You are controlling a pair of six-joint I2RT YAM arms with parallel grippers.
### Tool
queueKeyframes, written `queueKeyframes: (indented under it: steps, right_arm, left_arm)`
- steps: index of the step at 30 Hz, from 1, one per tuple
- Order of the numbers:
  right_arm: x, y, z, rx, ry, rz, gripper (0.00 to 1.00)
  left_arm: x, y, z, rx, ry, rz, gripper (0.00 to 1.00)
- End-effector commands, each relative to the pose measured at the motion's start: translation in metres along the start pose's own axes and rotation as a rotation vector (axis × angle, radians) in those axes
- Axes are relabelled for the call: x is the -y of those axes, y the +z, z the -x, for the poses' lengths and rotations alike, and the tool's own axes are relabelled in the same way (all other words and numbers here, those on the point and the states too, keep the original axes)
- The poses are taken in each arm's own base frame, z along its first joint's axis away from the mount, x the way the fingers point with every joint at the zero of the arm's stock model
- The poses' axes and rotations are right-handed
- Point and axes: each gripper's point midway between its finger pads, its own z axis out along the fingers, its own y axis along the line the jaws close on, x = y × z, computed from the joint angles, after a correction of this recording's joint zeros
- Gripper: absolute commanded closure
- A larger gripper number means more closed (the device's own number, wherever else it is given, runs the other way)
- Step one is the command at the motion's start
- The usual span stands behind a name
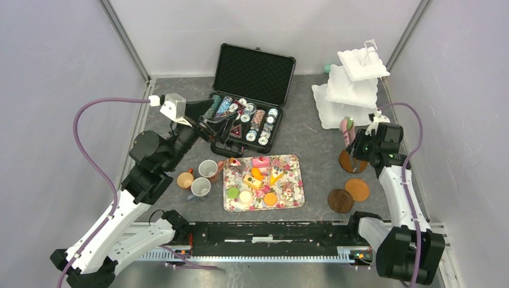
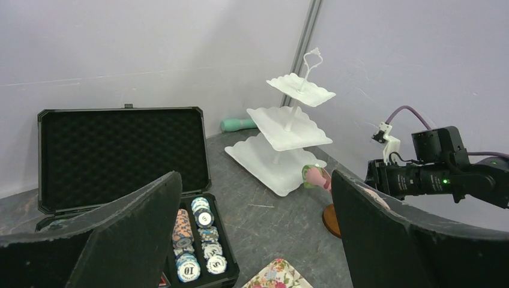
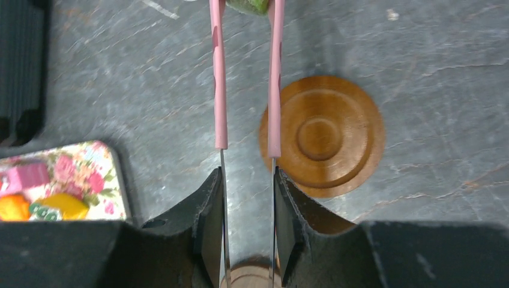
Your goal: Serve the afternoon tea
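Small toy cakes and macarons lie on a floral tray at the near centre. Three mugs stand left of it: orange-brown, grey and white. My right gripper is shut on pink tongs, whose arms point away over the table beside a wooden coaster. A green toy cake roll sits between the tong tips, near the foot of the white tiered stand. My left gripper is open and holds nothing, raised above the poker chip case.
The open black case holds striped poker chips at the back centre. Two more wooden coasters lie right of the tray. A mint-green object lies behind the stand. Grey walls enclose the table on three sides.
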Motion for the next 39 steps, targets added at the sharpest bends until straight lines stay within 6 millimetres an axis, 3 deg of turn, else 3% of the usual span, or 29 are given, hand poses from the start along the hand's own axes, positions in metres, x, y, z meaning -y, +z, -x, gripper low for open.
queueKeyframes:
  steps: [1, 5, 12, 16, 27, 39]
  right_arm:
    - [0.022, 0.011, 0.033, 0.136, 0.024, 0.002, 0.80]
    - [0.052, 0.023, 0.042, 0.187, 0.129, -0.028, 0.81]
    - [0.066, 0.045, 0.071, 0.313, 0.184, 0.005, 0.79]
    - [0.072, 0.066, 0.078, 0.311, 0.210, 0.021, 0.78]
    - [0.086, 0.100, 0.108, 0.331, 0.215, 0.046, 0.75]
    - [0.083, 0.131, 0.131, 0.348, 0.262, 0.141, 0.71]
  left_arm:
    - [0.007, -0.001, 0.017, 0.059, -0.036, -0.026, 0.00]
    - [0.008, 0.001, 0.014, 0.051, -0.037, -0.030, 0.00]
    - [0.014, 0.003, 0.009, 0.038, -0.038, -0.048, 0.00]
    - [0.018, 0.002, 0.007, 0.034, -0.032, -0.056, 0.00]
    - [0.026, 0.005, 0.000, 0.017, -0.043, -0.079, 0.00]
    - [0.026, 0.004, 0.001, 0.023, -0.043, -0.082, 0.00]
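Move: Some 27 cm ahead of the right hand and 8 cm to its right lies the stand's bottom tier, about 10 cm below; the middle tier sits over it at roughly the hand's own height. The brown plate is about 4 cm ahead and 6 cm right, 13 cm down, and the orange coaster 12 cm back and 5 cm right, equally low. From the left hand the bottom tier lies roughly 35 cm ahead, 50 cm right and 42 cm below. Carrying the green sweet in the pink tongs, the right hand swings right past the brown plate, then reaches forward to the stand's bottom tier, in all about 15 cm forward, 9 cm right and a little down. Its fingers keep their grip on the tongs while the wrist rolls left side up, tips upward and turns slightly clockwise, some 20 degrees altogether. The open left hand drifts a couple of centimetres right. ##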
